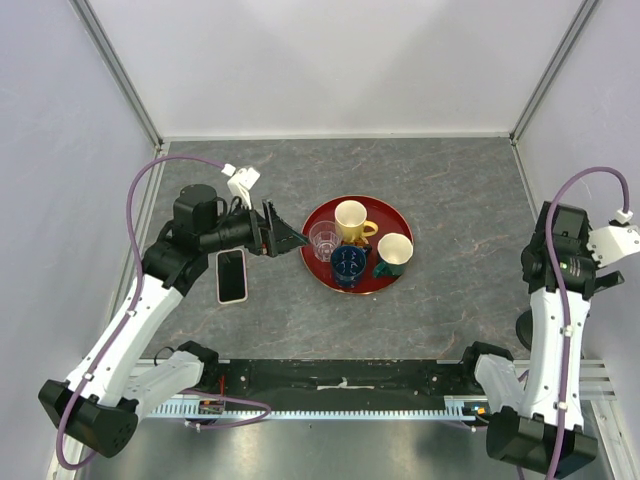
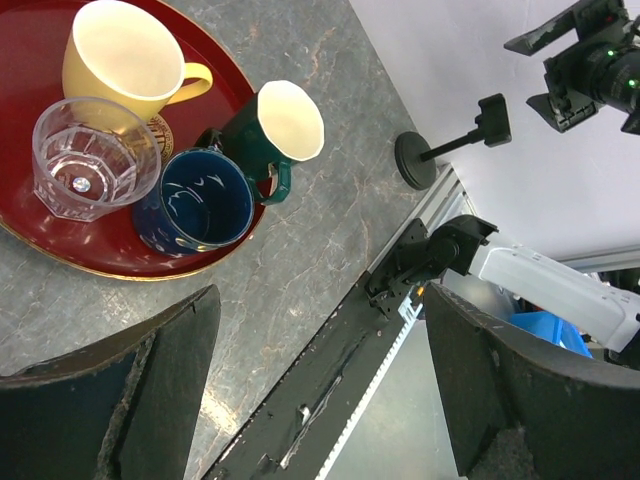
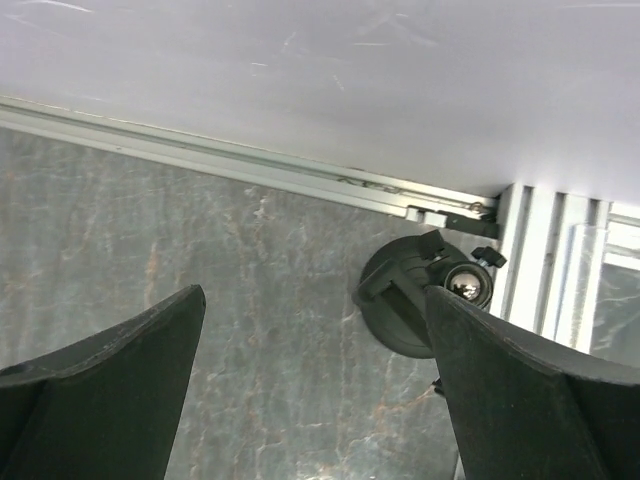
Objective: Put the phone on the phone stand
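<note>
The phone [image 1: 231, 276] lies flat on the table at the left, screen up, just below my left arm's wrist. My left gripper [image 1: 284, 232] is open and empty; it hangs above the table between the phone and the red tray, up and to the right of the phone. The phone stand [image 1: 524, 328] is a black disc mostly hidden behind my right arm near the right wall. It shows in the left wrist view [image 2: 415, 160] and in the right wrist view [image 3: 405, 298]. My right gripper [image 3: 315, 400] is open and empty above the table, with the stand beside its right finger.
A red tray [image 1: 315, 268] at the table's middle holds a yellow mug [image 1: 351, 219], a clear glass [image 1: 323, 240], a dark blue cup [image 1: 349, 264] and a green mug [image 1: 394, 252]. Walls close the left, back and right sides. The black arm rail [image 1: 340, 378] runs along the near edge.
</note>
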{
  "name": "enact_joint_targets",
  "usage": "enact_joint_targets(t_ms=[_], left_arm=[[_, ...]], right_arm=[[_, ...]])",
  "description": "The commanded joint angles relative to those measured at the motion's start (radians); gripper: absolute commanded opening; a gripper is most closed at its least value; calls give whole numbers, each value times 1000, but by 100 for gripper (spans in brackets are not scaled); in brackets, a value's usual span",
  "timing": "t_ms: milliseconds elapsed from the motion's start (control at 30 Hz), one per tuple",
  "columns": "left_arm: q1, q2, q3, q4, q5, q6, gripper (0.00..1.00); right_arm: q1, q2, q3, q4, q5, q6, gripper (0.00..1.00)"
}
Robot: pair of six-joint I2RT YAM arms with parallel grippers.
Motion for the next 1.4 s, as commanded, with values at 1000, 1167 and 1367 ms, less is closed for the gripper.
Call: enact_joint_targets(t_ms=[1000,1167,1367], left_arm=[[-11,-5,-35,67,53,23,88],[-11,-15,-38,67,52,26,88],[-12,-3,-35,68,53,27,88]], right_arm=[[-10,39,-176,135,40,-175,72],[-9,50,-158,137,49,-184,56],[-9,33,-129,140,48,-180,25]])
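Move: The phone stand is just below the open right hand, its middle about 10 cm down, 3 cm back and 2 cm left, its round base on the table by the side rail. The table around it is clear; the green mug is nearest, about 40 cm left of the hand and 9 cm ahead. From the left hand the stand lies roughly 68 cm right, 9 cm back and 15 cm lower. The right hand sinks about 5 cm, rolls some 15 degrees front-side-down, and closes onto the phone stand's head. ##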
